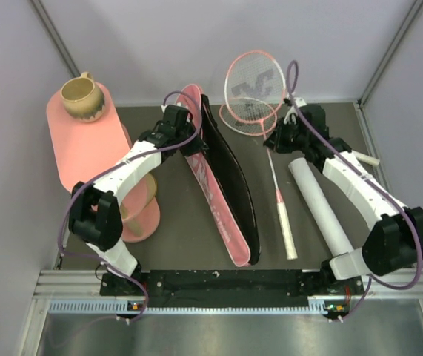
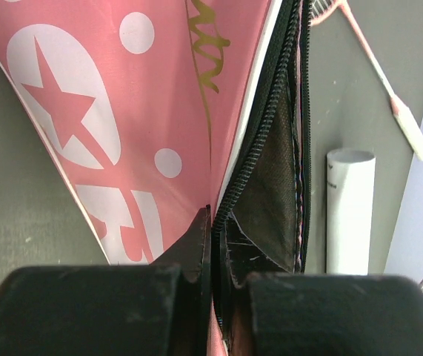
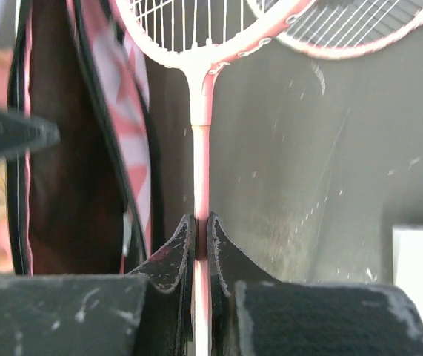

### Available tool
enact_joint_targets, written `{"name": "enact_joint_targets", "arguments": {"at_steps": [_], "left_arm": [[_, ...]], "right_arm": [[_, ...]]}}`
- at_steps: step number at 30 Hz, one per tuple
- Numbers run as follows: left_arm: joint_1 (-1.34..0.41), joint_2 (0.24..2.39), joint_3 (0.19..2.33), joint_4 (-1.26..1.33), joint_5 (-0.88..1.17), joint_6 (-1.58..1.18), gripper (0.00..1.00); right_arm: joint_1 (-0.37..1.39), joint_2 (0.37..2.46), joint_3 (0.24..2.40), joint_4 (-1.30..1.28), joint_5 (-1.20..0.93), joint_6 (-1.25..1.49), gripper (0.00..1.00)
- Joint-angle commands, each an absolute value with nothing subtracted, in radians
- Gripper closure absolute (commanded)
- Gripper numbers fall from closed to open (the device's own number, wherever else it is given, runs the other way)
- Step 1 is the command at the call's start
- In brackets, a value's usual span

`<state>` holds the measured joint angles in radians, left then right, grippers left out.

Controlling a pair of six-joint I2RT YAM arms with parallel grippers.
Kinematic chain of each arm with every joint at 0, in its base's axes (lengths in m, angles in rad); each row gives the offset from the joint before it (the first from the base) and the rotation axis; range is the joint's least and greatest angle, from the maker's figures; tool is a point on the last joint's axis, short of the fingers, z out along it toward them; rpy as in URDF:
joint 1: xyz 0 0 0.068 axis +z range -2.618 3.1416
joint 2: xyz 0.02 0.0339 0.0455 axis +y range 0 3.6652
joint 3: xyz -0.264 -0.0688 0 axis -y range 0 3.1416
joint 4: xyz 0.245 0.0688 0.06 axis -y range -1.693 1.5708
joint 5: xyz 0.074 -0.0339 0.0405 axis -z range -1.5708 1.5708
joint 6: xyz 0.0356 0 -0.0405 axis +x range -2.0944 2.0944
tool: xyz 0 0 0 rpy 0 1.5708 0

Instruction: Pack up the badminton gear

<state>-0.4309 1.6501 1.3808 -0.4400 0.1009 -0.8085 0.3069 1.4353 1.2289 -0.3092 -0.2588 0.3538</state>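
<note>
The long pink bag (image 1: 212, 194) lies unzipped down the middle of the table, its dark inside (image 2: 270, 185) showing. My left gripper (image 2: 212, 216) is shut on the bag's zip edge near its wide far end (image 1: 193, 139). Two pink-framed rackets are right of the bag, their heads (image 1: 255, 78) overlapping at the back. My right gripper (image 3: 201, 221) is shut on the thin shaft (image 3: 200, 156) of one racket, just below its head (image 3: 189, 30). That racket's white handle (image 1: 289, 236) points toward the arms. The white tube (image 1: 319, 208) lies beside it, partly under my right arm.
A tan mug (image 1: 81, 96) stands on the pink oval table (image 1: 85, 152) at the far left. Grey walls close in the back and both sides. The tube's open end (image 2: 350, 157) shows in the left wrist view, right of the bag.
</note>
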Motion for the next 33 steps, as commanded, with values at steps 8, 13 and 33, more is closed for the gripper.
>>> {"name": "enact_joint_targets", "arguments": {"at_steps": [8, 13, 33], "left_arm": [[-0.38, 1.713, 1.47, -0.354, 0.077, -0.825, 1.0], [-0.367, 1.71, 1.465, -0.342, 0.095, -0.83, 1.0], [-0.362, 1.667, 1.388, -0.232, 0.267, -0.718, 1.0]], "right_arm": [[0.541, 1.293, 1.163, -0.618, -0.112, 0.176, 1.0], [0.609, 1.308, 1.138, -0.638, -0.103, 0.181, 1.0], [0.696, 1.431, 1.256, -0.718, -0.146, 0.178, 1.0]]}}
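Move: The held racket in my right hand is meant for the open bag. The middle of the mouth lies about 11 cm back, 12 cm left and 14 cm below that hand. The other racket's head lies on the table some 14 cm ahead, 5 cm left and 20 cm down, and the white tube about 20 cm back, 21 cm right and 18 cm down. From my left hand, the mouth's middle is roughly 10 cm back, 9 cm right and 10 cm below. I draw the racket back about 15 cm with my right hand, sinking some 9 cm and easing left towards the bag's mouth, while the wrist rolls its left side down, tips down and turns about 20 degrees counter-clockwise, bringing the head round over the opening. I keep both grips; my left hand, still pinching the bag's zipped rim, first carries it 3 cm forward. ##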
